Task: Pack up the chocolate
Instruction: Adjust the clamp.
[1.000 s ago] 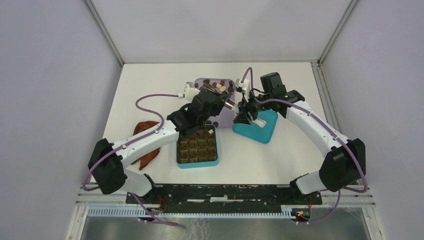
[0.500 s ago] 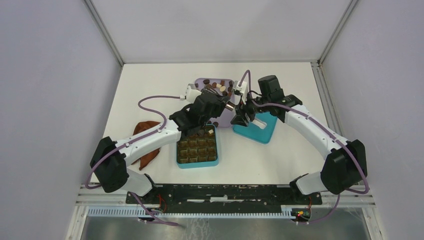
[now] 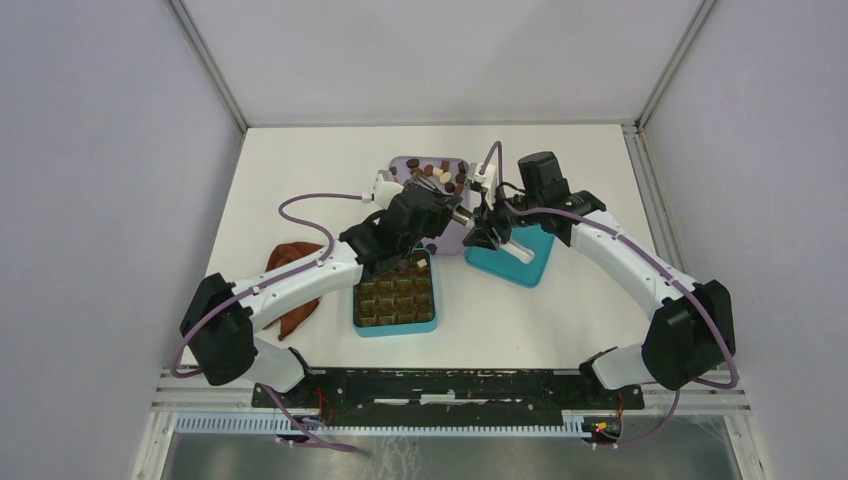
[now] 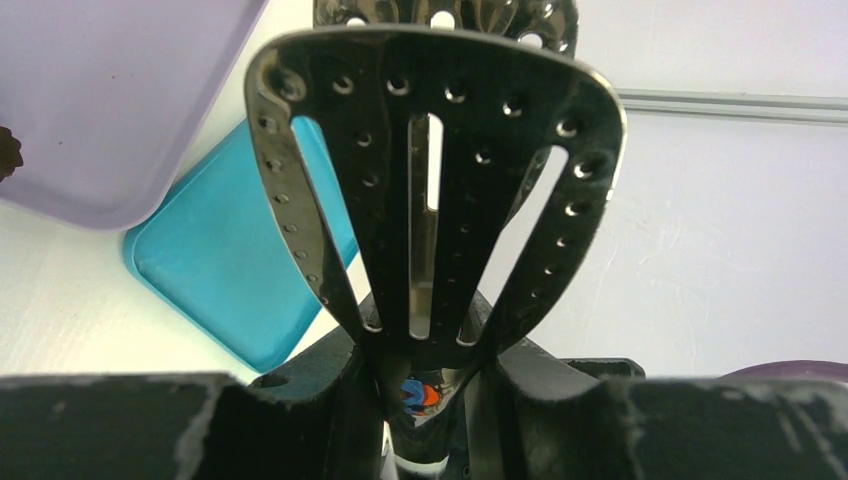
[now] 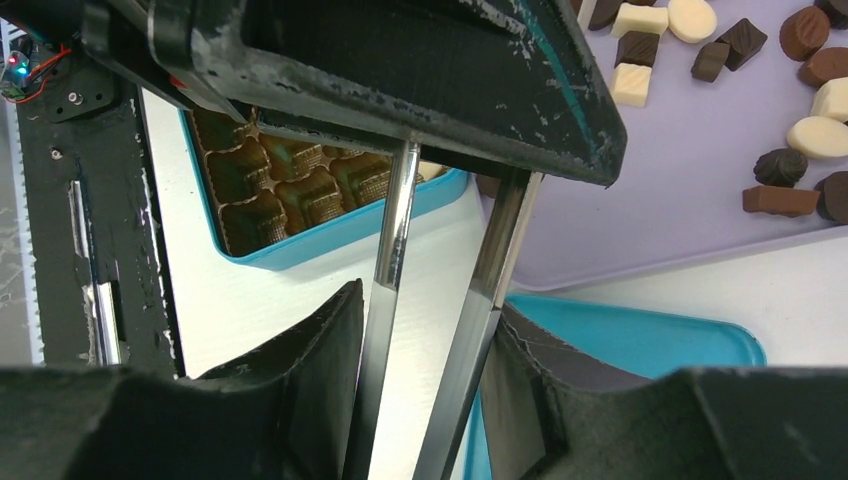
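Observation:
The chocolate [image 3: 437, 172] lies as several dark, brown and cream pieces [image 5: 800, 140] on a lilac tray [image 3: 446, 238]. The teal box [image 3: 395, 295] with its brown gridded insert [image 5: 290, 200] stands nearer, under my left arm. Metal tongs [image 4: 435, 170] with slotted, perforated heads stick out of my left gripper [image 4: 425, 390], which is shut on them over the tray's near edge [image 3: 455, 212]. My right gripper [image 5: 425, 390] meets it from the right [image 3: 482, 235]. Its fingers press against the tongs' two shiny arms [image 5: 390, 260].
A teal lid [image 3: 515, 255] lies upside down right of the tray, under my right wrist. A reddish-brown cloth [image 3: 295, 290] sits at the left, beside the left arm. The lid's corner [image 4: 230, 270] and the tray's edge [image 4: 110, 90] lie below the tongs.
My right gripper has barely moved, but its fingers have narrowed around the tongs' arms. The left arm has barely shifted.

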Robot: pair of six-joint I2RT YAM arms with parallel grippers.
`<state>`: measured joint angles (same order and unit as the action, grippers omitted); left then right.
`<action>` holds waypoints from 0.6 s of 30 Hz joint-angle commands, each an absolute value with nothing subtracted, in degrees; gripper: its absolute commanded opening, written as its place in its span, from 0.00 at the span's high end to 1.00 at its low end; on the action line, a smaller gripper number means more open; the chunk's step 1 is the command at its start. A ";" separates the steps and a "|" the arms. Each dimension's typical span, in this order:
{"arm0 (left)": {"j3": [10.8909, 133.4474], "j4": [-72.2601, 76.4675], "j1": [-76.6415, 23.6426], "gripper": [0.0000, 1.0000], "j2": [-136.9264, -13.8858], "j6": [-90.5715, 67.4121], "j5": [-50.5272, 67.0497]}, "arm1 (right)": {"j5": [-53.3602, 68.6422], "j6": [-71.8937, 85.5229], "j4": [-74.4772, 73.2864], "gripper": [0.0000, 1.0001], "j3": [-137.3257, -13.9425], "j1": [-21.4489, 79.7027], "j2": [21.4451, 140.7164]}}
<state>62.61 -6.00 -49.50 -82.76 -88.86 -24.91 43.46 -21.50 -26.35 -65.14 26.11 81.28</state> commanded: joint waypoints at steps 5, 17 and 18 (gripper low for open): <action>61.83 0.94 -49.28 0.86 -80.71 -92.46 -25.45 | 47.89 -23.01 -28.05 0.63 -66.65 26.30 81.42; 61.61 1.12 -49.31 0.86 -80.14 -91.01 -26.15 | 44.63 -22.81 -30.38 0.24 -68.50 25.45 81.32; 61.68 1.21 -49.31 0.86 -80.23 -90.93 -26.04 | 45.21 -22.31 -30.41 0.24 -68.69 25.38 81.33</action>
<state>61.10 -4.10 -49.43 -82.46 -89.06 -24.80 43.46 -22.79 -29.80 -65.67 25.80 81.54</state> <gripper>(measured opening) 0.362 0.757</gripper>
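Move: The tongs' handle is already between the right fingers, its gripped stretch right at that hand point. From the left hand, which still holds the tongs by the neck, that stretch lies about 7 cm to the right, 5 cm back and a few cm lower. From the right hand, down on the table, the blue lid lies some 9 cm right and 3 cm ahead, the purple tray 12 cm left and 13 cm ahead, the chocolate box 18 cm left and 8 cm back. The tongs' handle is let out of the right hand's squeeze: after a brief hold, its fingers open from about half to three-quarters wide, the rear finger coming off the metal while the handle stays between them. Meanwhile the right hand eases barely 1 cm down, back and to its right. The left hand stays put, keeping its grip on the neck. ##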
